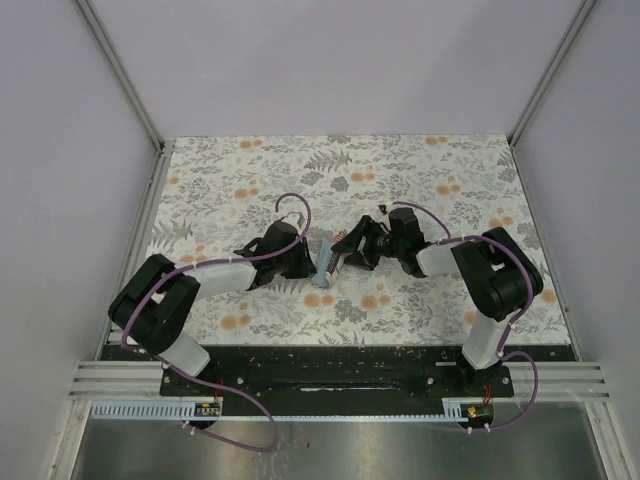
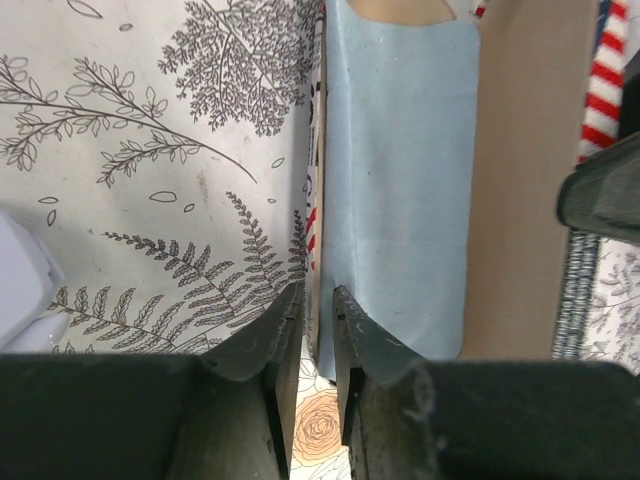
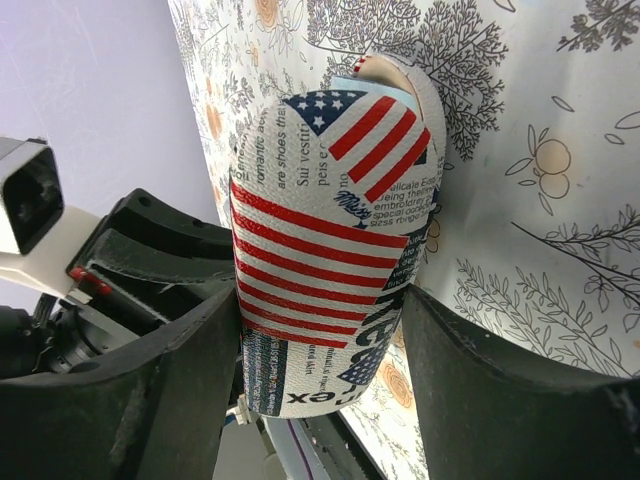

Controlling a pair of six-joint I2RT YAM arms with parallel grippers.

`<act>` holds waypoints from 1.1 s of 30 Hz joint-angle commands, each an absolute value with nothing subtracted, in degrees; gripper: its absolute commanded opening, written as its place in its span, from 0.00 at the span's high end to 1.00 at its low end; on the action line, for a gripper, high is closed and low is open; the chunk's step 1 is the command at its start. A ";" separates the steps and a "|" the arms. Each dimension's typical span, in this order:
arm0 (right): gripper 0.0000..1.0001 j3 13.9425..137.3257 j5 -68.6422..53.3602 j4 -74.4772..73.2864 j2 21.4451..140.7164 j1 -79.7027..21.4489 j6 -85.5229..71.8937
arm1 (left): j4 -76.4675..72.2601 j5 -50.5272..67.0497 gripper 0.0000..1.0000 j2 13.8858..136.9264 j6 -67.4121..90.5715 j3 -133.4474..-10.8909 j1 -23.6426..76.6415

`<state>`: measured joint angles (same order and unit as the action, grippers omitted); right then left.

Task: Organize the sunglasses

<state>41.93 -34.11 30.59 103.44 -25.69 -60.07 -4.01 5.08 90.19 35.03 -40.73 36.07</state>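
The American-flag-printed case (image 3: 320, 230) is between both arms at the middle of the table, and it also shows in the top view (image 1: 335, 258). My right gripper (image 3: 320, 310) is shut on its body, one finger on each side. My left gripper (image 2: 318, 300) is opening around the thin edge of the case's opened flap, whose pale blue lining (image 2: 400, 180) faces the camera; a tan inner surface (image 2: 520, 200) lies beside it. In the top view the left gripper (image 1: 305, 262) and right gripper (image 1: 357, 250) meet at the case. Neither pair of sunglasses shows in any view.
The floral tablecloth (image 1: 400, 170) covers the table, with white walls at the back and sides. A finger of the right gripper (image 2: 600, 195) shows at the right edge of the left wrist view. The left arm (image 3: 120, 260) shows behind the case in the right wrist view.
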 commanded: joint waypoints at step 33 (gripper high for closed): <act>0.34 50.18 -40.96 21.10 103.54 -24.17 -53.88 | 30.59 -21.62 0.55 83.31 16.44 -50.27 37.44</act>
<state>47.07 -38.02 21.89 103.68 -24.53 -55.61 28.38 -17.43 80.51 19.31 -47.44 37.41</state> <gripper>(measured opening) 0.690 0.457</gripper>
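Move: The white sunglasses lie roughly 14 cm to the left hand's left, about 2 cm farther out and a couple of centimetres lower. The left fingers are still around the lip of the open flag-print case, whose middle is some 5 cm to their right and 3 cm ahead; the blue cloth inside it lies 4 cm right and 2 cm ahead. From the right hand, which already grips the case, the white sunglasses are about 22 cm left, 4 cm back and 4 cm lower. The left hand opens its fingers to about half, lets go of the case's lip and rises some 6 cm clear, then swings about 10 cm left and comes back down about 3 cm towards the white sunglasses, its left side rolling up some 30 degrees so that the fingers, which slanted to the right, end pointing forward and down, open, short of the sunglasses. The right hand stays almost in place and keeps its hold on the case. ##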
